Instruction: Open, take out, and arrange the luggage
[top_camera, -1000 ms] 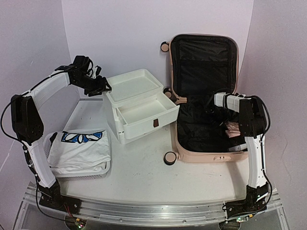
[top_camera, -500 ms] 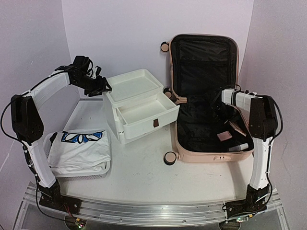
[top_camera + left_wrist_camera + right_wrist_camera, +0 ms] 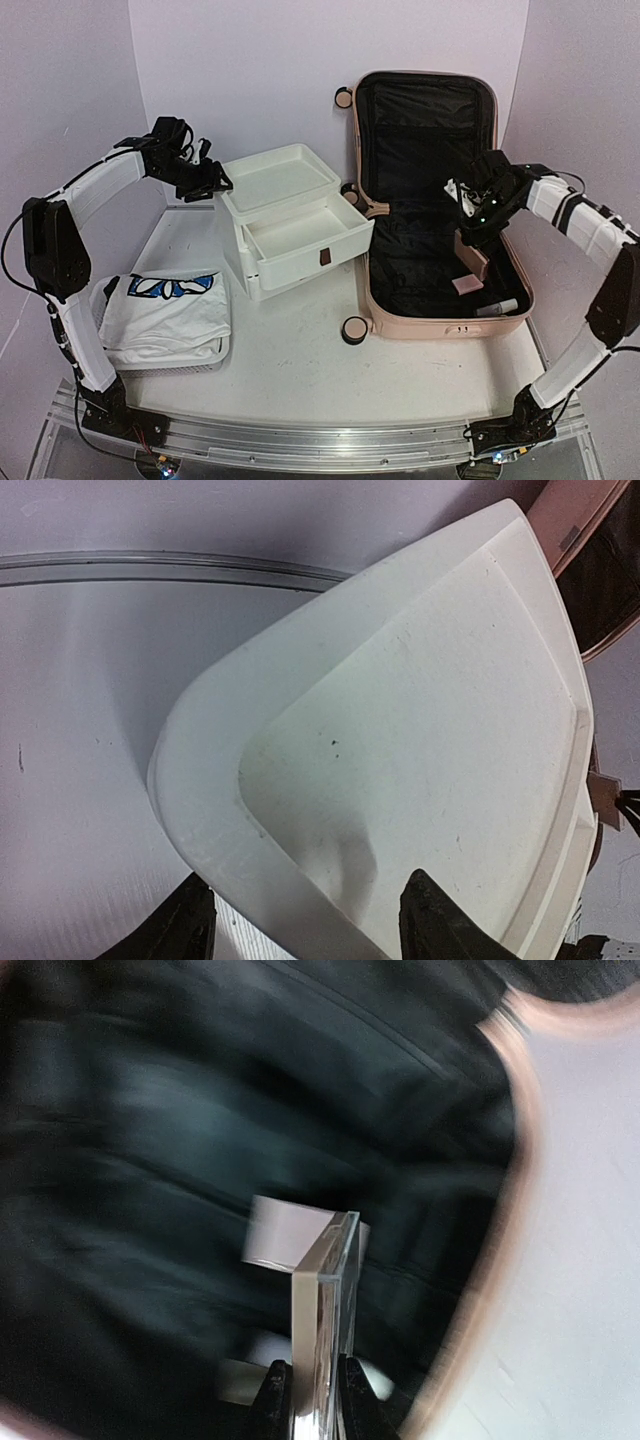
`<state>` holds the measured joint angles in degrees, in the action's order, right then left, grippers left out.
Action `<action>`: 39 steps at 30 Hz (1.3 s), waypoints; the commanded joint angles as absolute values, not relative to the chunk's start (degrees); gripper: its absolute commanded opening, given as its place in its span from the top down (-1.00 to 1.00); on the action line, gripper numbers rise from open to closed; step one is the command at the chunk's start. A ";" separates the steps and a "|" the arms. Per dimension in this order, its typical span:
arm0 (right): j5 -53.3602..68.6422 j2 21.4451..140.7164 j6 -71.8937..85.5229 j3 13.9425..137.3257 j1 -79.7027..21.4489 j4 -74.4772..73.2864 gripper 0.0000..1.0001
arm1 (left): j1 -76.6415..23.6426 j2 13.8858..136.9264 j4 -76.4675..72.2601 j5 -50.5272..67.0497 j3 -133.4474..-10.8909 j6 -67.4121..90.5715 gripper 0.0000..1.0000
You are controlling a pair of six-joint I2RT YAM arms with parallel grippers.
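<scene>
The pale pink luggage (image 3: 440, 326) lies open at the right, lid propped up, black lining (image 3: 150, 1160) showing. My right gripper (image 3: 470, 226) hangs above its lower half, shut on a flat pink case with a clear edge (image 3: 472, 256), held edge-on between the fingers (image 3: 325, 1300). Under it a small pink box (image 3: 285, 1232) and a pale tube (image 3: 497, 307) lie on the lining. My left gripper (image 3: 215, 183) stands open over the back left corner of the white drawer unit's top tray (image 3: 420, 710), one finger (image 3: 190, 925) outside the rim, the other inside.
The white drawer unit (image 3: 290, 225) stands mid-table with its drawer pulled out toward the front. A folded white shirt with a blue print (image 3: 165, 310) lies in a white mesh basket (image 3: 170, 366) at the front left. Purple walls close the back and sides.
The right arm has swung out to the right and risen, lifting the flat pink case off the suitcase floor. The left arm has not moved.
</scene>
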<state>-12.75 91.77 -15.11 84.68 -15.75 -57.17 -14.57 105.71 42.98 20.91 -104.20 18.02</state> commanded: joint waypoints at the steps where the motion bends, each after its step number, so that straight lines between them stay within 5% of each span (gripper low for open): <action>1: 15.21 82.36 -25.47 81.58 -18.28 -44.30 1.00 | -15.30 105.51 45.26 24.06 -103.04 16.61 -0.25; 19: 35.19 93.72 -60.89 110.33 -34.23 -50.27 1.00 | -15.44 105.67 44.98 24.70 -102.80 16.79 -0.25; 39: 28.88 121.33 -76.63 136.80 -38.60 -60.65 1.00 | -15.83 105.73 44.65 25.13 -102.55 16.96 -0.24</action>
<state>31.11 118.98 -71.96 132.44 -38.37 -59.57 -14.57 105.71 42.98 21.32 -104.09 18.44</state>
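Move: The right hand holds a thin pink case above the suitcase; the open drawer lies about 36 cm to its left, level with it in depth and some 2 cm lower. The chest's top tray is about 41 cm left, 8 cm ahead and 5 cm higher; the near suitcase wheel is 28 cm left, 11 cm back and 15 cm down. From the left hand, the drawer is about 19 cm right, 7 cm back and 8 cm below. Right hand carries the pinched case up and about 33 cm left, then dips over the drawer, turning counter-clockwise. ##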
